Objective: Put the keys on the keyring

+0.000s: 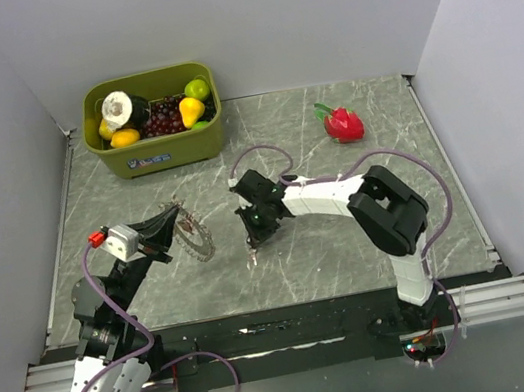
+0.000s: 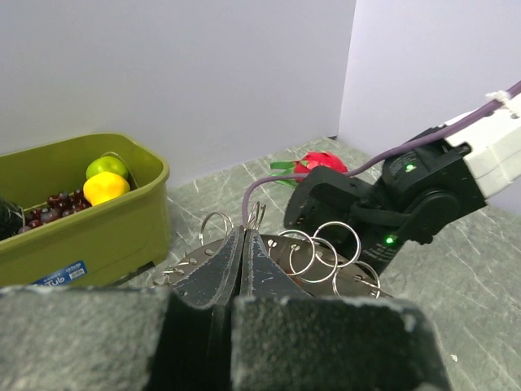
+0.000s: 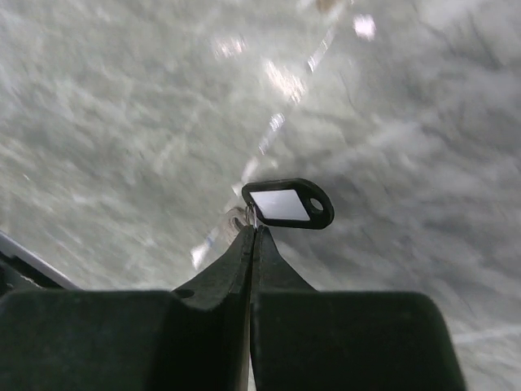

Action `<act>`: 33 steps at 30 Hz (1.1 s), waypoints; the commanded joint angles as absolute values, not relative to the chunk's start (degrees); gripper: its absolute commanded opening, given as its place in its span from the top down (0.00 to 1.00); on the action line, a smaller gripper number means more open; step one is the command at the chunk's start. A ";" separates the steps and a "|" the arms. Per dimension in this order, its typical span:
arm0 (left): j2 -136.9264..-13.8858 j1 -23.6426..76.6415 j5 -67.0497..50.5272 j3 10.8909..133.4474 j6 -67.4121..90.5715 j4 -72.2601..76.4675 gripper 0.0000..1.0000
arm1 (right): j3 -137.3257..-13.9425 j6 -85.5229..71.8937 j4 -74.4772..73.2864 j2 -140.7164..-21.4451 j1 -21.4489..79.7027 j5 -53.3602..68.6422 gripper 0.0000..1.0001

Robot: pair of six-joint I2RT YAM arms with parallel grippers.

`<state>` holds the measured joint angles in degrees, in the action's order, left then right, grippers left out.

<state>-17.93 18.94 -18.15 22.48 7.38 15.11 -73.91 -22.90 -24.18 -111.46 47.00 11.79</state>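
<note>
My left gripper (image 1: 175, 221) (image 2: 242, 234) is shut on the edge of the keyring (image 1: 193, 237), a dark metal disc carrying several silver split rings (image 2: 335, 244). It holds the disc above the table's left middle. My right gripper (image 1: 251, 243) (image 3: 254, 230) points down over the table centre, just right of the disc. Its jaws are shut on the small ring of a pale silvery key (image 3: 216, 238), which hangs with a black tag (image 3: 286, 204) bearing a white label. The other keys are out of view.
A green bin (image 1: 158, 153) of toy fruit stands at the back left, close behind the keyring. A red toy fruit (image 1: 341, 124) lies at the back right. White walls close off the left, back and right sides of the marbled table.
</note>
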 commanded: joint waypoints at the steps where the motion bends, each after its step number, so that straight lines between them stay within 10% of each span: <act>1: -17.66 18.81 -18.90 23.11 8.44 19.34 0.99 | -69.88 -17.85 -22.60 -103.37 46.41 9.31 1.00; 24: -22.32 18.81 -24.26 22.24 10.81 21.53 0.99 | -55.46 -9.93 -17.23 -95.45 39.64 22.24 1.00; 29: -22.76 18.81 -24.35 22.15 10.99 21.97 0.99 | -53.62 -11.16 -15.30 -90.72 39.64 20.66 0.49; 33: -22.94 18.81 -24.52 21.97 11.25 22.50 0.99 | -53.26 -10.90 -15.12 -88.16 39.64 18.38 0.41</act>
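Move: On a bare patch of table about 7 cm to the right of the right hand, 3 cm back and 2 cm lower, lies the spot for the silver key and its black tag, already pinched by their small wire ring. The tag's middle is about 2 cm ahead of that hand, level sideways. The big keyring hangs some 21 cm above, 12 cm left and 3 cm back. From the left hand, the key bunch lies about 4 cm ahead, 13 cm right and 29 cm below. Lifting away with the small ring still pinched, the right hand swings about 5 cm to its right and as much up, the wrist tilting some 15 degrees, then sinks about 4 cm while easing farther right and back and opens wide just over the table, releasing key and tag. The left hand keeps its hold on the big keyring, drifting about 2 cm right and down. ##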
